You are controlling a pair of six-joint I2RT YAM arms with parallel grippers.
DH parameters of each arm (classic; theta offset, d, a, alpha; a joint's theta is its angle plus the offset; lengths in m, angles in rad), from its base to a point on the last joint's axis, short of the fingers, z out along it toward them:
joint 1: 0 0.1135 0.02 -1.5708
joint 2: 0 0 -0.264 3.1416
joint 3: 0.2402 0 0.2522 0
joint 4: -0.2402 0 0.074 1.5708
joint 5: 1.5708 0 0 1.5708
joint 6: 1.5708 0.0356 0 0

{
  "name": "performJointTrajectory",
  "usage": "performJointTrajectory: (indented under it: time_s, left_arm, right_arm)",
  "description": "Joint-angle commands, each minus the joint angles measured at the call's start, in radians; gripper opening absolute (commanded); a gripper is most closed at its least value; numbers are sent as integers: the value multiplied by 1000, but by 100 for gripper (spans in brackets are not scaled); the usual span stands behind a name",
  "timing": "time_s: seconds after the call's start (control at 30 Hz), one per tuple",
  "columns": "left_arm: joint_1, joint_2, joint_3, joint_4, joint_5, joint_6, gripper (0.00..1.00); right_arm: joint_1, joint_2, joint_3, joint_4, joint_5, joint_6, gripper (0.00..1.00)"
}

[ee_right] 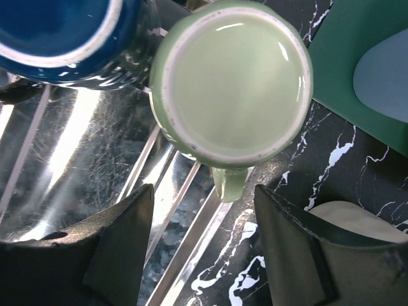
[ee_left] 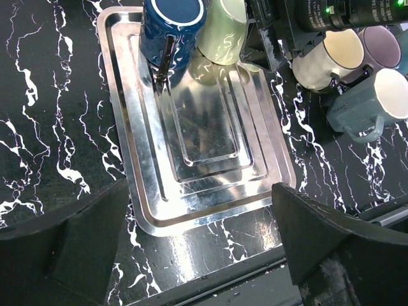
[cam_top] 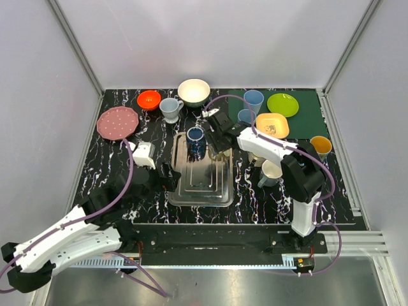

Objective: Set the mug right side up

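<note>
A pale green mug (ee_right: 233,83) stands upside down at the far right corner of the steel tray (ee_left: 210,217), its flat base with a pale ring facing up. Its handle (ee_right: 229,182) points toward the tray's right rim. My right gripper (ee_right: 204,191) hovers above it, open, with a finger on each side of the handle and nothing gripped. A dark blue mug (ee_left: 172,29) stands next to the green one on the tray's far end. My left gripper (ee_left: 199,191) is open over the tray's left edge, holding nothing.
A cream mug (cam_top: 273,171) and other mugs crowd the table right of the tray. Along the back are a grey mug (cam_top: 171,108), a white bowl (cam_top: 194,91), an orange bowl (cam_top: 149,99), a pink plate (cam_top: 117,122) and plates and cups on a green mat (cam_top: 319,121).
</note>
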Motion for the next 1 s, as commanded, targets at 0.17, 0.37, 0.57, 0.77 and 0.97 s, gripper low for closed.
performJointTrajectory:
  time_s: [0.17,0.37,0.57,0.77,0.97]
  left_arm:
    - [5,54,-3,62,-3,56,95]
    - [5,94,-6,99,15,76,95]
    - [5,124,-4,110,38,70,95]
    - [6,129,-7,118,41,66,95]
    - [6,111,-9,111,17,53,94]
  right_arm:
    - [-57,23,42,20,-44,-58,69]
    - [-87,94,86,17,-120,-81,65]
    - [-87,109,105,19,-148,-81,47]
    - [-87,85,92,19,-167,-69,5]
    - [-82,-57,34,15,-147,28,0]
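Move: The upturned green mug, in the tray's far right corner, has its middle about 6 cm ahead of the right hand, 2 cm left and 3 cm below; its handle sticks out back and right, almost under the fingers. The blue mug stands about 9 cm to the green mug's left, level with it. The cream mug is roughly 13 cm right of the hand and 2 cm ahead. From the left hand the green mug is some 22 cm ahead, 16 cm right and 16 cm below. Forward and to the right at first, by about 2 cm each, the open right hand then swings back left and sinks some 3 cm to the green mug's handle, tipping slightly. There it all but stops, and the fingers close and pinch the handle. The left hand, open and empty, drifts some 3 cm down and right over the tray's near left side. ##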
